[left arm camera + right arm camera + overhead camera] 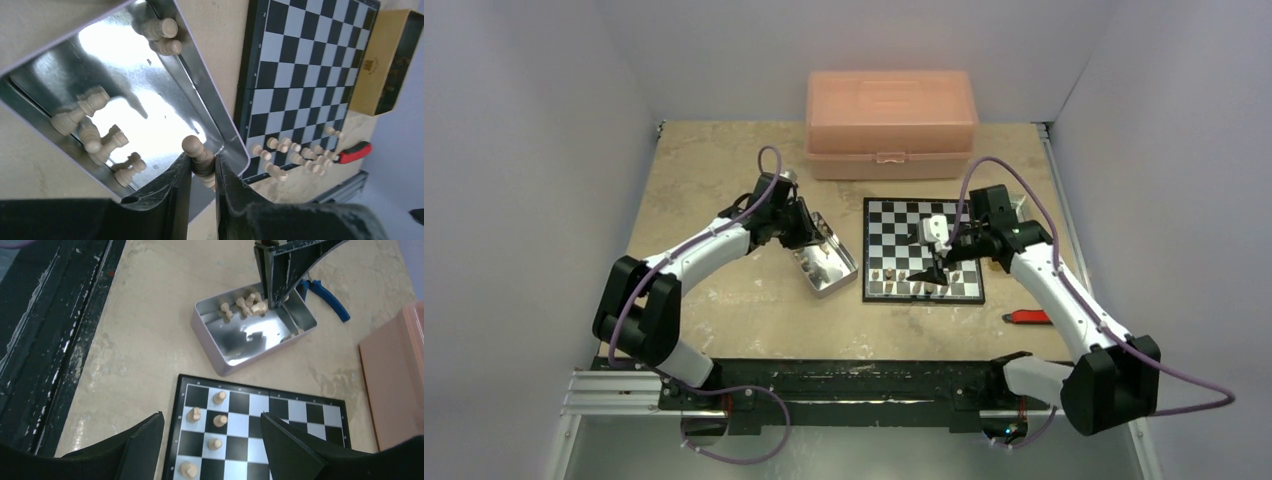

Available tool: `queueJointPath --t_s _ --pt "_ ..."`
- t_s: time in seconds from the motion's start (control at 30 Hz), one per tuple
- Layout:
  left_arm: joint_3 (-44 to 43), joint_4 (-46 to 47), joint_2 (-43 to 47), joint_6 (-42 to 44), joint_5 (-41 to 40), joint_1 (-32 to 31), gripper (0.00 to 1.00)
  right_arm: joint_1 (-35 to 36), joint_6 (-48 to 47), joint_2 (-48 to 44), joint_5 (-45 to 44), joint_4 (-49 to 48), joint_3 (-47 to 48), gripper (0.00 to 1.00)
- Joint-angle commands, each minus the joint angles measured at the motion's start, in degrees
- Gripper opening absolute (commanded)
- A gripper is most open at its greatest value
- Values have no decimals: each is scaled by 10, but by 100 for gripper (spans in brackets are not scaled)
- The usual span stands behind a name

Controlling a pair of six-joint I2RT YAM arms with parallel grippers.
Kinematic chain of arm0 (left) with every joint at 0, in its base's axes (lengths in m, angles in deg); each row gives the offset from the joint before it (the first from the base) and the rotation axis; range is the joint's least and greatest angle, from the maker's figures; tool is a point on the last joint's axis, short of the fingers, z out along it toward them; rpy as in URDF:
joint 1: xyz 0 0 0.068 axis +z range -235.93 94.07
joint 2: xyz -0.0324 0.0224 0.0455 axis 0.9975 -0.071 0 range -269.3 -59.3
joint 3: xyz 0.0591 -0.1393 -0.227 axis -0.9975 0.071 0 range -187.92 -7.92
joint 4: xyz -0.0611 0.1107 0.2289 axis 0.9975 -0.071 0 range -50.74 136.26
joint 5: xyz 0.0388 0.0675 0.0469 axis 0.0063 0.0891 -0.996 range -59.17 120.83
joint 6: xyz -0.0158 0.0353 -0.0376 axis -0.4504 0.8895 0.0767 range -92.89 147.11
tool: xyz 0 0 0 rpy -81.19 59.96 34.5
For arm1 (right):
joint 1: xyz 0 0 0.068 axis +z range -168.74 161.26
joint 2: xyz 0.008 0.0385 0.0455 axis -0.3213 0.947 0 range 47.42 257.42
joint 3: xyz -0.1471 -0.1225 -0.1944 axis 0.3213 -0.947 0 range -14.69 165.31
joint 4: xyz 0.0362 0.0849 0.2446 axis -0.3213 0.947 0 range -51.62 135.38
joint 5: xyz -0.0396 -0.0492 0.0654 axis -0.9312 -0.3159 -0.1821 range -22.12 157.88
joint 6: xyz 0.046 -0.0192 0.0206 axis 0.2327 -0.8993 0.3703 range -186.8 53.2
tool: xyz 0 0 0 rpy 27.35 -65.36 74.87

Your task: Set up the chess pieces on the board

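The board (924, 250) lies right of centre, with several light tan chess pieces (892, 275) in its two near rows. My left gripper (202, 160) is over the far end of a shiny metal tin (220, 117) and is shut on a tan pawn (196, 148), whose round head pokes out past the fingertips. Several more tan pieces (90, 131) lie loose inside the tin. My right gripper (211, 416) hangs open above the board's near left corner (260, 421). Nothing is between its fingers, and tan pieces (218, 420) stand on the squares below it.
A large pink plastic box (891, 125) stands behind the board. A red-handled tool (1029, 317) lies right of the board's near corner, a tan cardboard box (385, 60) sits at the board's far right side, and a blue-handled tool (325, 297) lies beyond the tin.
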Motion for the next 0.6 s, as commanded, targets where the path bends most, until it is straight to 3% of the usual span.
queueJointPath --t_s 0.0,0.13,0.33,0.57 --pt "6 1 28 -160 59 -1 0 51 90 43 38 -143 41 74" --pt "20 -39 40 -267 59 0 0 104 179 76 -5 -236 65 74" --pt "88 29 74 -413 90 0 0 173 301 116 -75 -351 70 72" --pt "128 122 78 -504 124 -1 0 252 336 144 -152 -395 54 70"
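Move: Over the piece tray, whose middle is about 8 cm straight below it, the left hand holds a light chess piece. The open right gripper, where that piece is going, is some 20 cm to its right, 9 cm back and 8 cm higher. From the right hand the held piece is thus about 20 cm left, 9 cm ahead and 8 cm lower; the chessboard's middle is some 8 cm ahead, 4 cm right and 17 cm down. Sweeping left about 13 cm and a little forward and up, the right hand closes in on the held piece, its fingers staying open and level turns slight. The left hand keeps its pinch on the piece and comes to meet it, drawing back about 4 cm and right 2 cm while rolling some 40 degrees about its finger line, counter-clockwise. ##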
